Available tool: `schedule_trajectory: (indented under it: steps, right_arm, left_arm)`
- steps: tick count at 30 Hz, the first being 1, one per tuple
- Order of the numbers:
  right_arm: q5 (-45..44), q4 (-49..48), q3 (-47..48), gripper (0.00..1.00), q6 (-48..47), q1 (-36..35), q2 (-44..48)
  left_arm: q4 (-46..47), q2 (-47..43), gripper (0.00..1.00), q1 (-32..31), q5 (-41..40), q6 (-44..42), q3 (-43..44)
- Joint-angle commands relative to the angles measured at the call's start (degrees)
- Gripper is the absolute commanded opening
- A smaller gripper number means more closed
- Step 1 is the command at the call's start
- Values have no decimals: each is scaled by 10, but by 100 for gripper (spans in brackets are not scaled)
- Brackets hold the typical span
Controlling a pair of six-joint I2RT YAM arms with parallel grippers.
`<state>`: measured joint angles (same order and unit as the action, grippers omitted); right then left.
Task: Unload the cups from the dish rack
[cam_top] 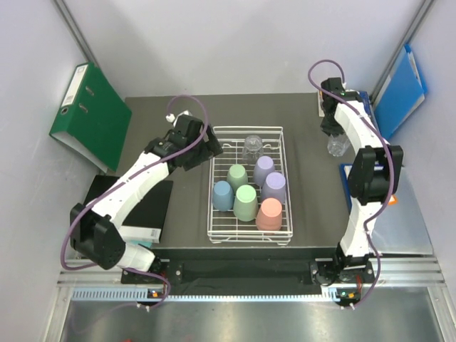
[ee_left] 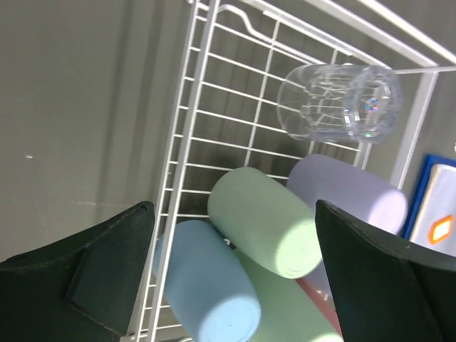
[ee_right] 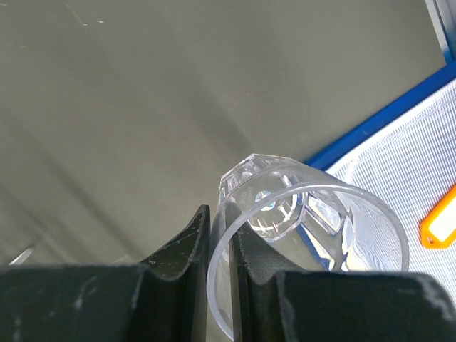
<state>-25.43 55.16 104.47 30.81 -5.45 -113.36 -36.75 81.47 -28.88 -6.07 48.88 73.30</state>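
The white wire dish rack stands mid-table. It holds several upside-down cups: a clear glass, two mint green cups, two lilac cups, a light blue cup and a salmon cup. My left gripper hovers at the rack's far left edge, open and empty. In the left wrist view the light blue cup and a mint green cup lie below my left gripper. At the far right, outside the rack, my right gripper is shut on the wall of a second clear glass.
A green binder leans at the back left. A blue folder leans at the back right. A black and white block lies under the left arm. A blue-edged white mat lies on the table in front of the held glass.
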Motion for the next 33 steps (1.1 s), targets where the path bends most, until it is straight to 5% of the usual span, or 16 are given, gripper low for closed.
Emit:
schedule_trajectory:
  steps: [1,14,28,33]
  right_arm:
    - [-17,7,57,0,-20,5,-24]
    - [25,-80,-48,0,-9,11,-51]
    - [78,-125,-78,56,-6,11,29]
    - [103,-192,-105,92,27,-3,147]
  left_arm:
    - [-19,-12,99,-1,-29,-13,-12]
    - [-16,25,98,-3,-16,-7,-11]
    - [-21,39,99,-2,-41,-49,41]
    - [-24,29,99,-15,-118,-90,90]
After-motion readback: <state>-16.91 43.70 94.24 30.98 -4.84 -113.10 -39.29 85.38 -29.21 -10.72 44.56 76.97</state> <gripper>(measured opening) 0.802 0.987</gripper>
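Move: The right hand holds the glass cup by its rim; the bare table spot for it is about 15 cm below, 3 cm back and 2 cm right. From this hand, the book is 12 cm ahead and 5 cm right, the last rack glass 24 cm left and 3 cm back. From the open left hand, that glass lies some 8 cm ahead, 13 cm right, 14 cm lower; the table spot is 8 cm ahead, 40 cm right. Keeping its pinch on the glass cup's rim, the right hand lowers it about 7 cm almost straight down to the bare table between rack and folder, then spreads its fingers wide, lets go and rises some 3 cm. Beside the rack the left hand, open throughout, sinks about 4 cm and comes back up, ending slightly forward, nearer the remaining glass. ##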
